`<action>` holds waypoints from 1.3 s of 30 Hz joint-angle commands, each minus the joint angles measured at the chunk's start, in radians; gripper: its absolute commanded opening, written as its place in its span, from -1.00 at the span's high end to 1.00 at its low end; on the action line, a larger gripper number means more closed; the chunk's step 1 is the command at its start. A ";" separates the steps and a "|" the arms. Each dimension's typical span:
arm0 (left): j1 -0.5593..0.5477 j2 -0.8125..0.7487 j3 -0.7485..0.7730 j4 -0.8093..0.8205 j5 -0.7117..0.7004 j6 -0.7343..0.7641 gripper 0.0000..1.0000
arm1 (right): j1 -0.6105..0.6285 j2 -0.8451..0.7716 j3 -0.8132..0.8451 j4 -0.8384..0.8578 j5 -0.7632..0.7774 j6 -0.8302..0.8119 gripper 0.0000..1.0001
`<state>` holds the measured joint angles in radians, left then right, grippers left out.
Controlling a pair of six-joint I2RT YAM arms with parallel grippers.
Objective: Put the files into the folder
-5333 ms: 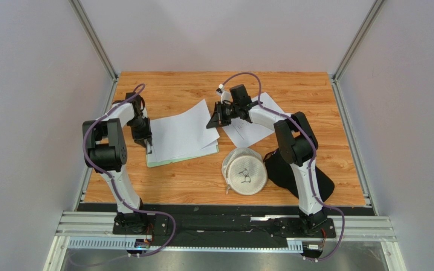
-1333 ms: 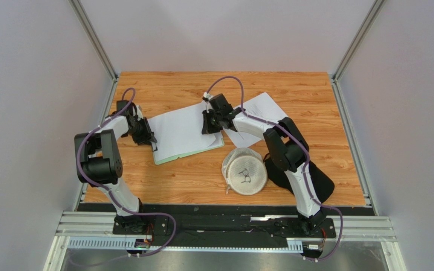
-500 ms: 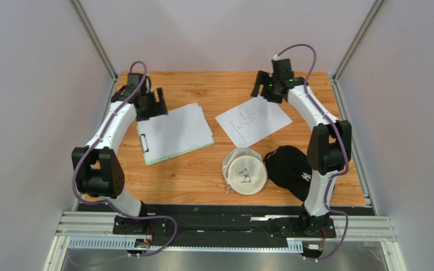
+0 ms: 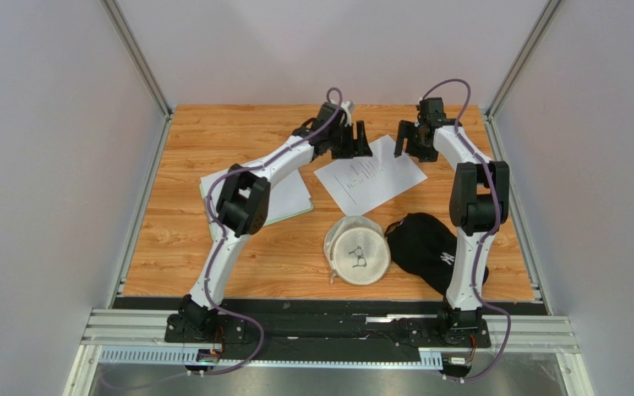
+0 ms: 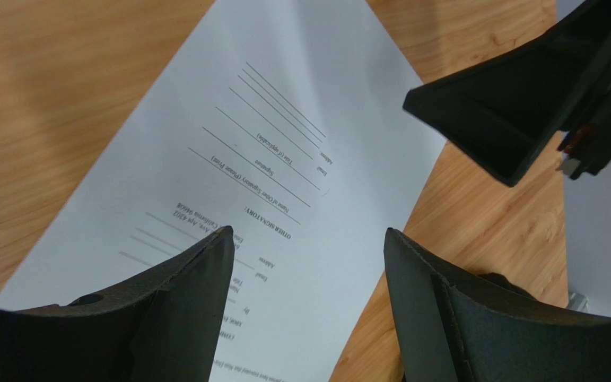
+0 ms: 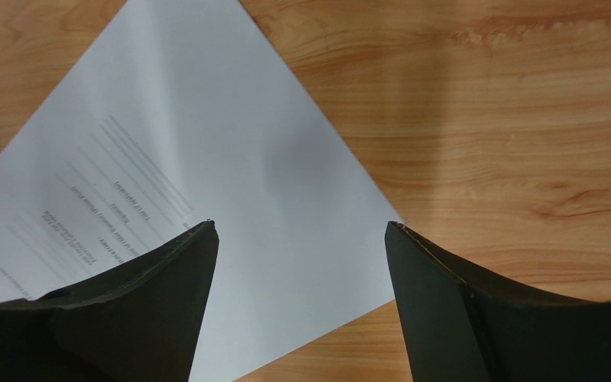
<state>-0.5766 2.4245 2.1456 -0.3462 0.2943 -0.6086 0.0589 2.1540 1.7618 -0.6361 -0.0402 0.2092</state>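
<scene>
A loose printed sheet, one of the files [image 4: 371, 177], lies flat on the wood at the back middle. My left gripper [image 4: 353, 140] is open over its far left edge, and the left wrist view shows the text of the sheet [image 5: 285, 143] between its spread, empty fingers [image 5: 309, 235]. Hovering open over the sheet's far right corner [image 6: 229, 159] is my right gripper [image 4: 407, 142], also empty [image 6: 301, 227]. The light-green folder [image 4: 297, 212] lies at the left with white sheets [image 4: 291, 190] on it, partly under my left arm.
A round white mesh bag and a black cap [image 4: 428, 247] sit in front of the printed sheet. The right gripper's finger [image 5: 524, 111] shows close by in the left wrist view. Grey walls and metal posts bound the table.
My left arm has swung from the folder's clip end at the far left across to the printed sheet. My right gripper has dropped slightly toward the sheet's corner.
</scene>
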 commanded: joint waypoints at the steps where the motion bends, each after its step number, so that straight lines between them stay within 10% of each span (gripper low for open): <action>1: -0.005 0.096 0.105 0.052 0.003 -0.175 -0.54 | -0.047 0.061 0.106 0.035 -0.032 -0.162 -0.63; 20: -0.022 0.168 0.085 -0.022 -0.044 -0.362 -0.56 | -0.050 0.213 0.194 -0.120 -0.329 -0.188 -0.52; 39: -0.003 0.215 0.171 -0.073 0.023 -0.319 -0.59 | -0.120 -0.022 -0.102 0.107 -0.657 0.114 -0.54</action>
<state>-0.5869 2.6091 2.2814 -0.3786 0.2897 -0.9546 -0.0223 2.2230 1.7161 -0.6277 -0.5949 0.1890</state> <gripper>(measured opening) 0.793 0.768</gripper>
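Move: The file, a loose white sheet, has its middle almost straight under the left hand, about 4 cm back and 9 cm below. From the right hand, which hovers over its right-hand edge, that middle is some 13 cm left, 4 cm back and 4 cm below. The round pouch is about 17 cm left of the right hand and 29 cm back; the black cap is about 30 cm back and 2 cm right. The folder on its clipboard lies 32 cm left of the left hand and 12 cm back. Down about 5.5 cm goes the left hand, tipping its fingers steeper, and it then stays with its open fingers on the file. The right hand swings forward and right past the file's edge while sinking, then sweeps some 7 cm left and 6 cm back, rolling its left side up nearly 30 degrees, its right finger pushing the file's right edge inward; both grippers stay open. ##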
